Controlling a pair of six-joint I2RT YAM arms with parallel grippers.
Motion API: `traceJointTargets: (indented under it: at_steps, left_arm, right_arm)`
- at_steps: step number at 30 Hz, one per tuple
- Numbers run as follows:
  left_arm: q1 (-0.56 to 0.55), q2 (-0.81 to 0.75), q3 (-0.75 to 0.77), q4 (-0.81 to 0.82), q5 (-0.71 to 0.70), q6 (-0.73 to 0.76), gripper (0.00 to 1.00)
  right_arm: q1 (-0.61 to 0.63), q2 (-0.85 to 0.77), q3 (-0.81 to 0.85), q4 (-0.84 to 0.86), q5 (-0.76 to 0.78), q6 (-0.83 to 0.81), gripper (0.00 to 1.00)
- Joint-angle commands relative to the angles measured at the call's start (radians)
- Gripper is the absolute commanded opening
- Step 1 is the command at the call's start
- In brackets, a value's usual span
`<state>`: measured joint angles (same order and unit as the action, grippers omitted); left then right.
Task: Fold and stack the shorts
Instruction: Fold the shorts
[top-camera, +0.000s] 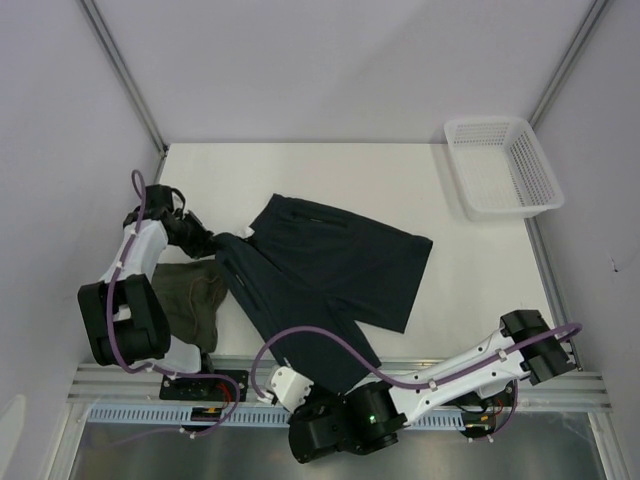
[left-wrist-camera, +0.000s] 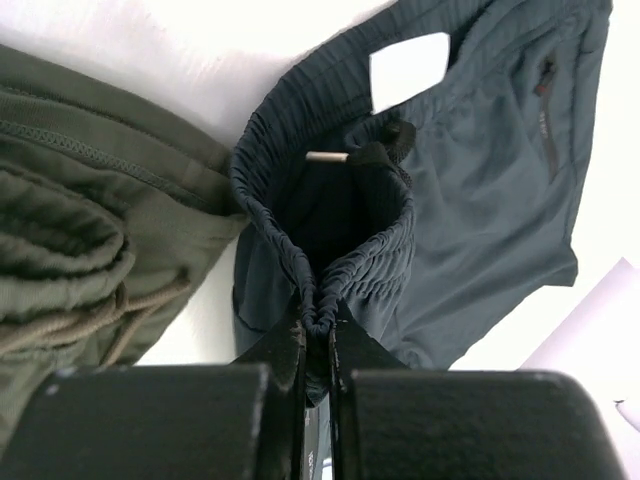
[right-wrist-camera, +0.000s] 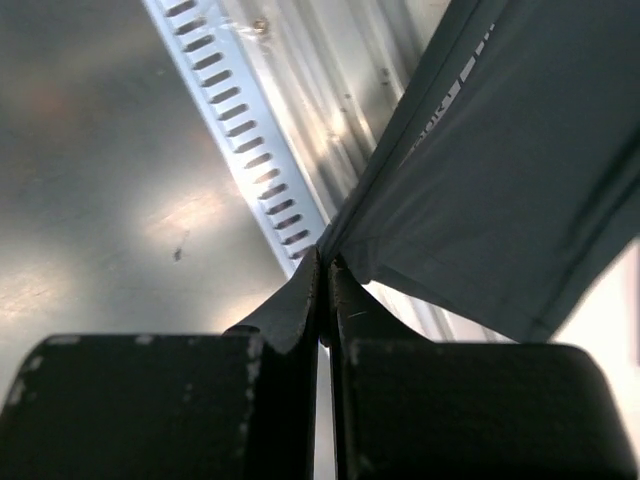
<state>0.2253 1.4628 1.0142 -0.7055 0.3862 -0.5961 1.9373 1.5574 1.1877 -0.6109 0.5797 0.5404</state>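
Note:
The dark navy-teal shorts (top-camera: 330, 265) lie spread across the middle of the table, one leg reaching the near edge. My left gripper (top-camera: 207, 243) is shut on their gathered elastic waistband (left-wrist-camera: 318, 318) at the left end, with a white label (left-wrist-camera: 410, 70) showing inside. My right gripper (top-camera: 292, 385) is shut on the hem corner (right-wrist-camera: 325, 262) of the near leg, over the metal rail at the table's front, and the navy cloth (right-wrist-camera: 520, 180) stretches up from it. The olive-green shorts (top-camera: 190, 300) lie folded at the near left, beside the waistband (left-wrist-camera: 80, 230).
A white mesh basket (top-camera: 500, 165) stands at the far right corner. A slotted metal rail (right-wrist-camera: 240, 130) runs along the near edge under my right gripper. Grey walls close in on the left, back and right sides.

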Motion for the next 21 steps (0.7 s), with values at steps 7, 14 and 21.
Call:
traceJointTargets:
  at_steps: [7,14,21]
  left_arm:
    - [0.022,-0.015,0.124,0.044,-0.026,-0.237,0.0]
    - [0.016,-0.006,0.158,0.112,0.002,-0.405,0.0]
    - [-0.023,0.025,0.179,0.248,0.051,-0.582,0.0]
  right_arm:
    - [-0.233,-0.219,0.018,-0.185,0.077,0.017,0.0]
    - [-0.55,-0.408,-0.065,-0.107,-0.043,-0.091,0.0]
    - [-0.814,-0.425,-0.056,-0.086,-0.199,-0.19,0.0]
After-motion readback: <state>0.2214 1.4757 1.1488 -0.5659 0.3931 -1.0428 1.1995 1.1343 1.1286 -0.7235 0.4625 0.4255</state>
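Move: My left hand holds one end of the dark shorts' waistband; the far waistband end lies about 12 cm ahead, 12 cm right and 9 cm below. The white tag is 5 cm ahead and 5 cm right, and the olive shorts' middle some 12 cm back and 10 cm left. From my right hand, gripping the near leg's outer hem corner, the other leg's outer hem corner is roughly 35 cm ahead, 28 cm right and 12 cm below, and the crotch 25 cm ahead, 6 cm right. I swing my right hand quickly forward about 23 cm, also right and up by some 10 cm each, carrying the pinched hem corner over the shorts towards the other leg's hem while the wrist turns some 35 degrees clockwise. My left hand keeps its pinch on the waistband, going forward and up about 7 cm each and turning counter-clockwise. ##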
